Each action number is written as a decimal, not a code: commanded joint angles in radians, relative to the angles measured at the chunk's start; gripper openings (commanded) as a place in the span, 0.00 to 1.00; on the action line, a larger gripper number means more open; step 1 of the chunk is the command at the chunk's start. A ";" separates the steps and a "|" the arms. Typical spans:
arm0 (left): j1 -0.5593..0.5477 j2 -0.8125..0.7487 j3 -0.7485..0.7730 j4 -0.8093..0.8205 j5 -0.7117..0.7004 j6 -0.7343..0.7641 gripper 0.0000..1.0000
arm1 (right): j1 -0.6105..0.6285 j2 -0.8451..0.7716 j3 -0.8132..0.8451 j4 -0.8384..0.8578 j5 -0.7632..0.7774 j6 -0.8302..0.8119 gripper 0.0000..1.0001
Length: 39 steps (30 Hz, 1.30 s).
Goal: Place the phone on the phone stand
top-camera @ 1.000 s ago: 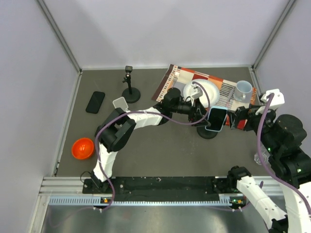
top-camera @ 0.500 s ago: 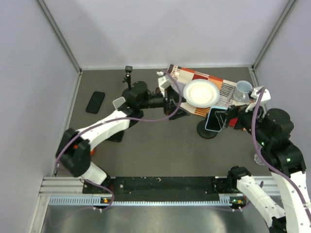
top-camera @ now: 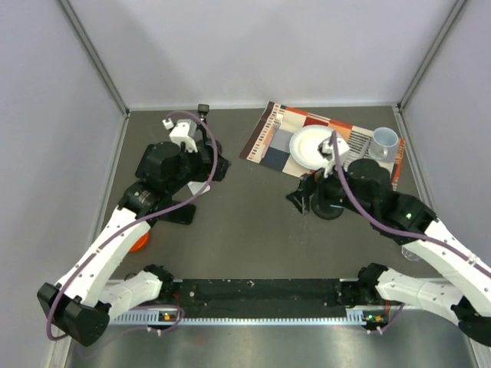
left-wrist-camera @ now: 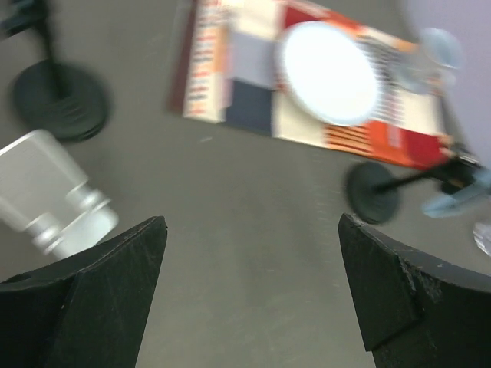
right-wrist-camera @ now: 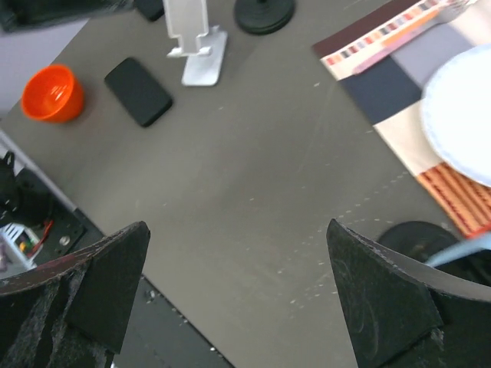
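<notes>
A black phone (right-wrist-camera: 138, 90) lies flat on the grey table, just left of the white phone stand (right-wrist-camera: 196, 46). The left wrist view shows that stand (left-wrist-camera: 46, 192) blurred, close on its left. In the top view my left arm covers both. A second phone in a light-blue case (left-wrist-camera: 460, 192) sits clamped on a black pole with a round base (top-camera: 330, 208). My left gripper (left-wrist-camera: 252, 222) hangs open over bare table by the stand (top-camera: 205, 170). My right gripper (right-wrist-camera: 238, 226) is open and empty, left of that pole base (top-camera: 301, 195).
An orange bowl (right-wrist-camera: 52, 92) sits near the front left. Another black pole on a round base (left-wrist-camera: 61, 100) stands behind the white stand. A patterned placemat (top-camera: 268, 142) at the back right carries a white plate (top-camera: 311, 146) and a cup (top-camera: 385, 140).
My left arm has pulled away from the light-blue phone on the pole, opening wide, and swung back to the left. My right arm has reached left over the middle of the table.
</notes>
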 commanded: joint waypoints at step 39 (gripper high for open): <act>0.186 0.786 0.365 -0.352 -0.671 -0.409 0.94 | 0.191 -0.322 -0.209 -0.055 0.158 0.154 0.99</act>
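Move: The white phone stand is roughly 13 cm ahead of the left gripper, 14 cm to its left and about 24 cm below. Some 11 cm beyond the stand and 4 cm to its right is the black post on its round base; one black phone lies 17 cm left of the stand and 7 cm farther out, another 8 cm left and 12 cm nearer. From the right gripper the white stand is about 22 cm ahead, 41 cm left and 25 cm lower. Bring the open left gripper down about 20 cm to the white phone stand, swinging left first, then reaching forward and easing back a little as it sinks, while turning counter-clockwise some 55 degrees and tipping the fingers down until they flank the stand's plate. Meanwhile draw the open, empty right gripper back about 6 cm and slightly down, going left, then right. ##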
